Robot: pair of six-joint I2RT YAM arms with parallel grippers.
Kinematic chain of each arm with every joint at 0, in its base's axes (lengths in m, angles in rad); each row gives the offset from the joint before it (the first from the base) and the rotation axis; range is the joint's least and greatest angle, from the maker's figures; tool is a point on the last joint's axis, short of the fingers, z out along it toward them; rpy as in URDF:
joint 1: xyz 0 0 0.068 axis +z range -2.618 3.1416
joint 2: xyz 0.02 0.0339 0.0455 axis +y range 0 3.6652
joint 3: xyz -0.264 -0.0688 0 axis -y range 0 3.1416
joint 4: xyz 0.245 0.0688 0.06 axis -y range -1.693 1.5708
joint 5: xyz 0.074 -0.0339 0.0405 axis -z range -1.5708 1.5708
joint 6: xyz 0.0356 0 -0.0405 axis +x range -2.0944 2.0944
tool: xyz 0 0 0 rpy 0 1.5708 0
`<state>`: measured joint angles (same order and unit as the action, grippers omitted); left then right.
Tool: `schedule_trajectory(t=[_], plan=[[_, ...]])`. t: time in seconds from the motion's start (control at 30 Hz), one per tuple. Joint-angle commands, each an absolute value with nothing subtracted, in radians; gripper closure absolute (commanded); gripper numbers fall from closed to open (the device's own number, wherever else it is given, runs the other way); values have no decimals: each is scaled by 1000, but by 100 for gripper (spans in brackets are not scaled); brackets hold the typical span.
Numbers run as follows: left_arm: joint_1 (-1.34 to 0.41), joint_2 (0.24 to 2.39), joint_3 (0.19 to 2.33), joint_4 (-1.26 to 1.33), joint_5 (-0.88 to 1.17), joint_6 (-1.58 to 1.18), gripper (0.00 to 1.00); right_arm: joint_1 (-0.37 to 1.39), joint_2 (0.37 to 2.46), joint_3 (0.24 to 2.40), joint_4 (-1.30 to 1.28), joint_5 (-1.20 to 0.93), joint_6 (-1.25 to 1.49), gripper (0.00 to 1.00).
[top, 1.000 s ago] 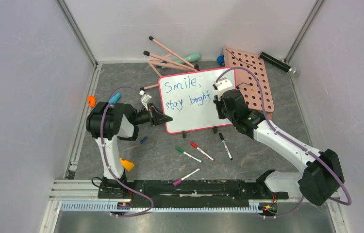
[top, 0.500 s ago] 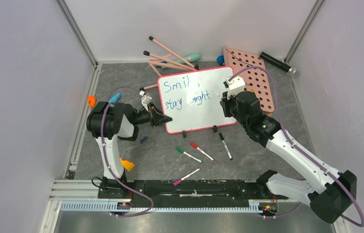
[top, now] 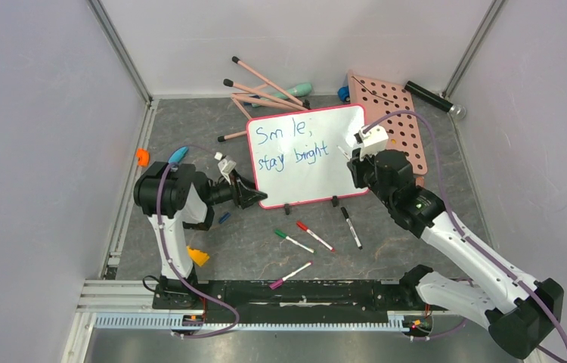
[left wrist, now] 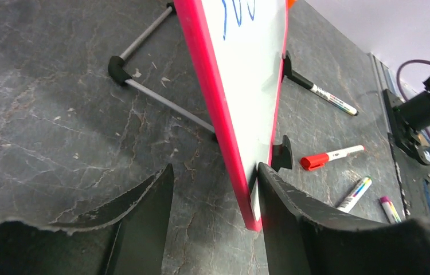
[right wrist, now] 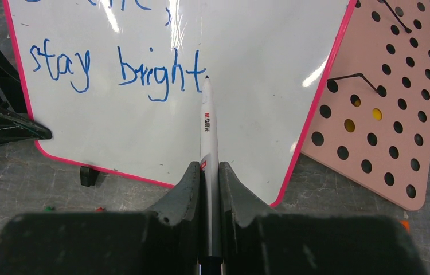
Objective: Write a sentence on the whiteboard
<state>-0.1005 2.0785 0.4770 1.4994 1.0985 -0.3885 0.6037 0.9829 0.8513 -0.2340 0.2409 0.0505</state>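
Observation:
The whiteboard (top: 318,178) stands tilted on two black feet at the table's middle. The sentence (top: 289,148) in blue reads "Smile, stay bright" in two lines. My left gripper (top: 254,198) is open around the board's lower left corner. In the left wrist view the pink rim (left wrist: 215,103) lies between the jaws, close against the right finger (left wrist: 293,212). My right gripper (right wrist: 210,169) is shut on a grey marker (right wrist: 208,129). The marker's tip points at the whiteboard (right wrist: 258,51) just right of "bright" in the sentence (right wrist: 144,74).
Loose markers lie in front of the board: green (top: 292,241), red (top: 315,236), black (top: 351,228), pink (top: 290,274). A pink pegboard (top: 398,128) lies right of the board. Pink sticks (top: 265,91) and a black flashlight (top: 435,99) lie behind it.
My left gripper has opened and let go of the board's lower left corner. My right arm has risen with the marker.

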Motion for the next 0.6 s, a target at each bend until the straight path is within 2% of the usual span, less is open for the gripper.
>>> schedule_trajectory(t=[0.0, 0.17, 0.33, 0.57], plan=[[-105, 2015, 449, 1557, 1004, -288, 38, 598, 950, 847, -216, 247, 33, 100], [-116, 1942, 373, 1557, 890, -260, 27, 598, 935, 840, -224, 244, 28, 100], [-115, 1888, 355, 1557, 878, -289, 14, 598, 907, 825, -224, 251, 26, 100], [-110, 1782, 289, 1557, 835, -300, 8, 598, 886, 812, -220, 248, 29, 100]])
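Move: The whiteboard's near left corner sits right at the left hand's already parted fingers, about 2 cm to its right, 1 cm back and level. From that hand the blue cap lies some 8 cm left and 5 cm back, the green marker 9 cm right and 11 cm back, both about 5 cm lower. From the right hand, still holding the blue marker clear of the board, the corner is roughly 23 cm left, 4 cm back and 18 cm down. The left hand rises nearly 4 cm, easing left off the whiteboard's near left corner while its fingers open wider. ##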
